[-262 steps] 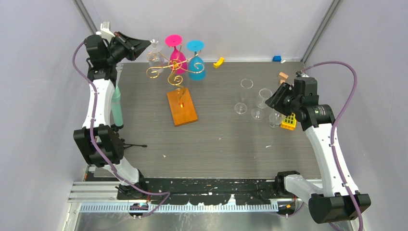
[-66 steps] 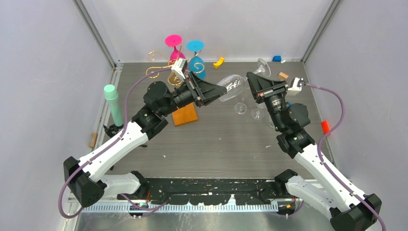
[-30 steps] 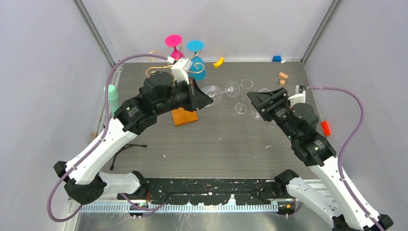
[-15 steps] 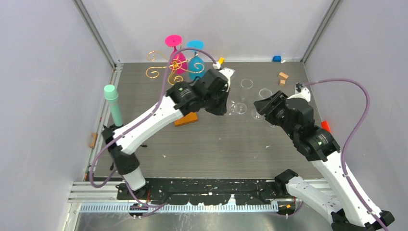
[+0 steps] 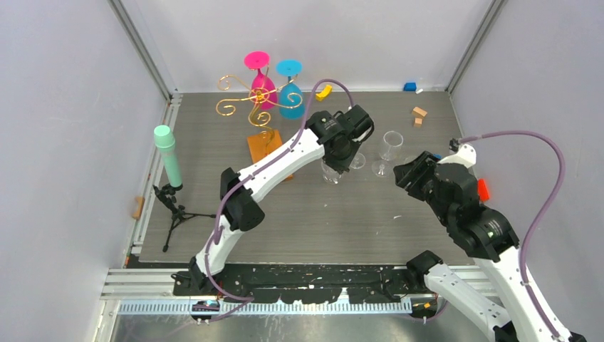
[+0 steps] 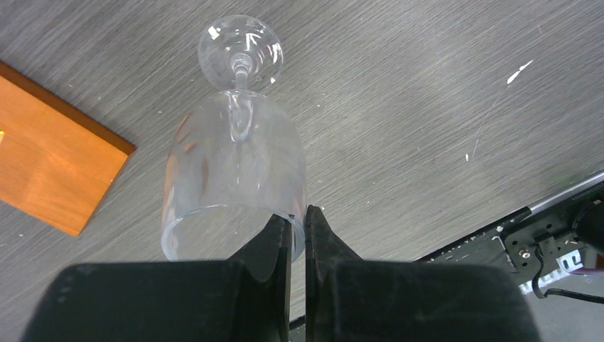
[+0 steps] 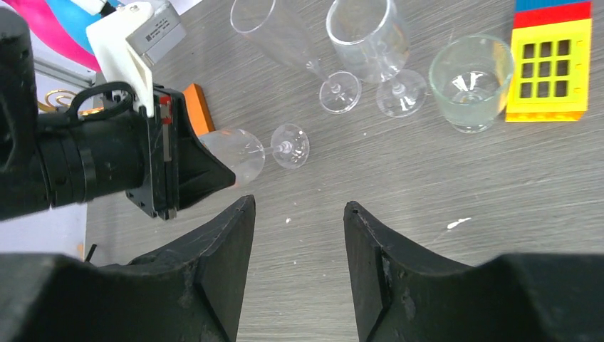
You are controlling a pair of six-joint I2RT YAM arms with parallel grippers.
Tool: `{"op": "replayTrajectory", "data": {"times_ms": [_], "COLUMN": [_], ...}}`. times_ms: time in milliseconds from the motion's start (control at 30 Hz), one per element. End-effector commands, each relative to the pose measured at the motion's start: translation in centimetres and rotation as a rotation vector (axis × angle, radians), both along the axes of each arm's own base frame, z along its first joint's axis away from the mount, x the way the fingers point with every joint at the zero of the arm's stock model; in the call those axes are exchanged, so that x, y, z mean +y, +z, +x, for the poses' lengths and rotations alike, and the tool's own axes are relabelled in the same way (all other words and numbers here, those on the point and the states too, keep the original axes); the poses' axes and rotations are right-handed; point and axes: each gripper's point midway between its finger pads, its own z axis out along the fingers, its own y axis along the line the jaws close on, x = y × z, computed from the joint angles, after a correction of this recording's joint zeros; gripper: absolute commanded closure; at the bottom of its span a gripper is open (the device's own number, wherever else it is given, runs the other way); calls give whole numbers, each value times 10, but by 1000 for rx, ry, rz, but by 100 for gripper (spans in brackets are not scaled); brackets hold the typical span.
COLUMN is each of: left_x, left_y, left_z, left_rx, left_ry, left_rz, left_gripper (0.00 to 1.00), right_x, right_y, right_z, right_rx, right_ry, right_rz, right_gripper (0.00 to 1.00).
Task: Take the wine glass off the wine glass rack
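My left gripper (image 6: 298, 217) is shut on the rim of a clear wine glass (image 6: 235, 164): one finger inside the bowl, one outside. The glass's round foot (image 6: 240, 46) points away from me, low over the tabletop. From above, that gripper (image 5: 343, 151) and wine glass (image 5: 331, 173) sit right of the wine glass rack (image 5: 246, 100), whose gold wire curls rise from an orange base (image 5: 258, 144). A pink glass (image 5: 261, 82) and a blue glass (image 5: 290, 96) hang upside down on the rack. My right gripper (image 7: 299, 206) is open and empty, a short way right of the held wine glass (image 7: 238, 153).
A flute (image 7: 285, 35), a clear stemmed glass (image 7: 370, 43), a tumbler (image 7: 466, 82) and a yellow block (image 7: 552, 68) stand at the right. A mint cylinder on a tripod (image 5: 165, 153) is at the left. Small blocks (image 5: 419, 114) lie at the back right.
The left arm has swung right and lowered the clear glass toward the table beside the other glasses. The right gripper has pulled back toward the near right.
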Motion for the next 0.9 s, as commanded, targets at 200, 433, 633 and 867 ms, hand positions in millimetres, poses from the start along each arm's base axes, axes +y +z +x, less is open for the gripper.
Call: {"op": "replayTrajectory", "data": {"times_ms": [200,433,633,867], "left_x": [9,6,-2,-2], "left_y": [4,1,2,3], "left_z": [18,29,44,60], "left_rx": [88,114,111,93], "left_ry": [32,43,59,87], "left_rz": [-70,-112,-159,-193], "left_gripper": [100,93,86,72], "right_x": [-28,-32,-34,-34], "right_y": [-7,-12,-18,-25], "right_z": [-17,-21,-24,-23], "right_rx": [-4,14,38,54], "right_ry": [-40,-29,-22,-21], "right_rz": [-120,-153,-181,-194], "right_gripper": [43,43,42,42]}}
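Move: The wine glass hangs foot-down from the left hand's rim pinch, leaning. Its set-down spot on the table lies about 12 cm ahead of that hand and 18 cm below. The tall flute stands about 4 cm beyond that spot and 9 cm to its right, the second glass 1 cm beyond and 18 cm right, the rack base 5 cm beyond and 26 cm left. From the empty right hand the spot is some 19 cm ahead, 19 cm left, 27 cm below. The wine glass, its foot at table level, is carried forward by its rim towards the flute and swung more upright, the left hand going about 4.5 cm forward and only 1 cm down as the wrist tips slightly steeper. In the latter half its shut fingers open to about a quarter. The right hand, empty and open, backs off rightward, back and down, about 5 cm. ##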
